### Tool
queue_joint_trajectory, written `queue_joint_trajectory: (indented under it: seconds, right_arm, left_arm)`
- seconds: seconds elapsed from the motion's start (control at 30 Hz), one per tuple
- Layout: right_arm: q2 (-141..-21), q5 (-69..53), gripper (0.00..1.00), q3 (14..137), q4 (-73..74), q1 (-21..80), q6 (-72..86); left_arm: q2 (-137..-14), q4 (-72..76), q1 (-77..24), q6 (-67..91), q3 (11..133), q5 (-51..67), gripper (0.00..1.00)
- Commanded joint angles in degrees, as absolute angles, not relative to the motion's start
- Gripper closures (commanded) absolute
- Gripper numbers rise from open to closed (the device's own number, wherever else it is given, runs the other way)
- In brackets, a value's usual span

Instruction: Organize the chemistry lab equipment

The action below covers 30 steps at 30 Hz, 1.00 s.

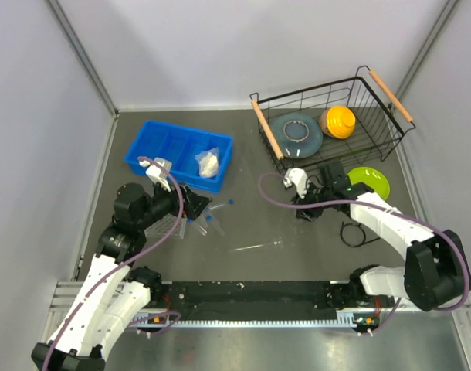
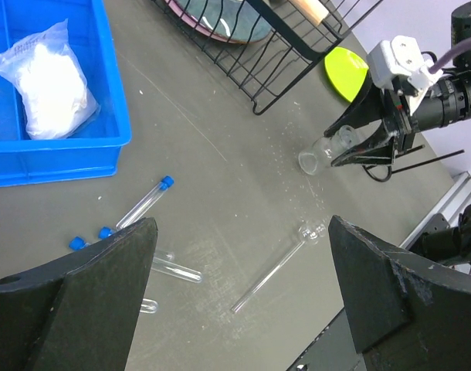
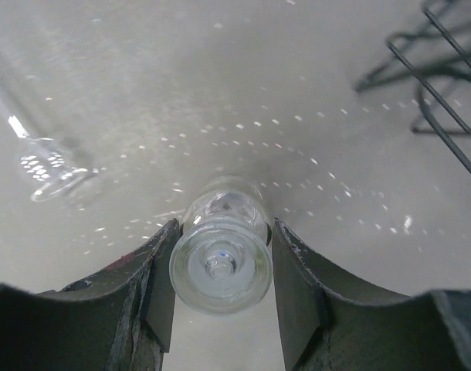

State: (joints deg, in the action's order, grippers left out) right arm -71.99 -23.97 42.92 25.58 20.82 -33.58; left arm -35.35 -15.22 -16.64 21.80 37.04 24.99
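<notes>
My right gripper (image 3: 224, 228) is shut on the small clear cup (image 3: 220, 263), which lies on its side low over the table; both fingers press its neck. The left wrist view shows the same grip, the cup (image 2: 316, 157) in the right gripper (image 2: 340, 151). The thin glass rod (image 1: 255, 246) lies on the table between the arms, its bulb end (image 3: 46, 170) to the left of the cup. My left gripper (image 2: 242, 232) hangs open to the left of the rod (image 2: 278, 267), holding nothing. Several blue-capped test tubes (image 2: 143, 202) lie loose to the rod's left. The white packet (image 2: 50, 81) lies in a blue bin (image 2: 112, 100).
A black wire basket (image 1: 328, 100) at the back right holds a grey dish (image 1: 296, 131) and an orange dish (image 1: 340, 121). A green dish (image 1: 371, 182) lies in front of it. The black wire ring stand (image 1: 355, 232) lies right of my right gripper.
</notes>
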Motion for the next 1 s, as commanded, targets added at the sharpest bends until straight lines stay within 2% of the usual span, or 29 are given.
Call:
queue_joint_trajectory:
  seconds: [0.0,0.2,0.67,0.87,0.97]
  right_arm:
    - [-74.70,-24.70,0.65,48.33,25.58,27.76,-36.47]
    - [-82.26,-21.01,0.64,52.81,23.99,34.36,-36.56]
    - [-86.48,-20.92,0.56,55.46,23.99,36.91,-36.74]
    - [-84.82,-22.23,0.39,55.20,25.22,36.91,-36.91]
    - [-83.33,-22.85,0.21,55.55,27.24,37.00,-37.61]
  left_arm:
    - [-34.45,-11.69,-16.52,19.86,35.43,26.81,0.02]
    - [-32.87,-11.95,-16.61,18.99,33.75,26.81,0.03]
    - [-30.06,-8.44,-18.72,19.69,29.45,27.33,0.03]
    - [-30.76,-6.77,-22.32,19.42,28.83,25.14,0.02]
    - [-31.81,-6.59,-24.78,18.99,28.92,23.30,0.02]
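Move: Already holding the stoppered glass bottle by its upper part, the right hand is taking it to a bare patch of table about 8 cm to its left, level fore and aft and some 7 cm below. The glass rod's bulb end lies roughly 9 cm left and 8 cm back; the wire rack's middle is about 26 cm ahead and 7 cm to the right. From the left hand the same patch is about 21 cm right, 3 cm ahead and far below. Carrying the bottle about 8 cm to the left, the right hand dips roughly 1 cm early on and turns some 15 degrees counter-clockwise. It then all but stops, and near the end its fingers open and let go of the bottle. The left hand, still wide open and empty, sinks about 3 cm, drawing back some 2 cm and shifting slightly right. ##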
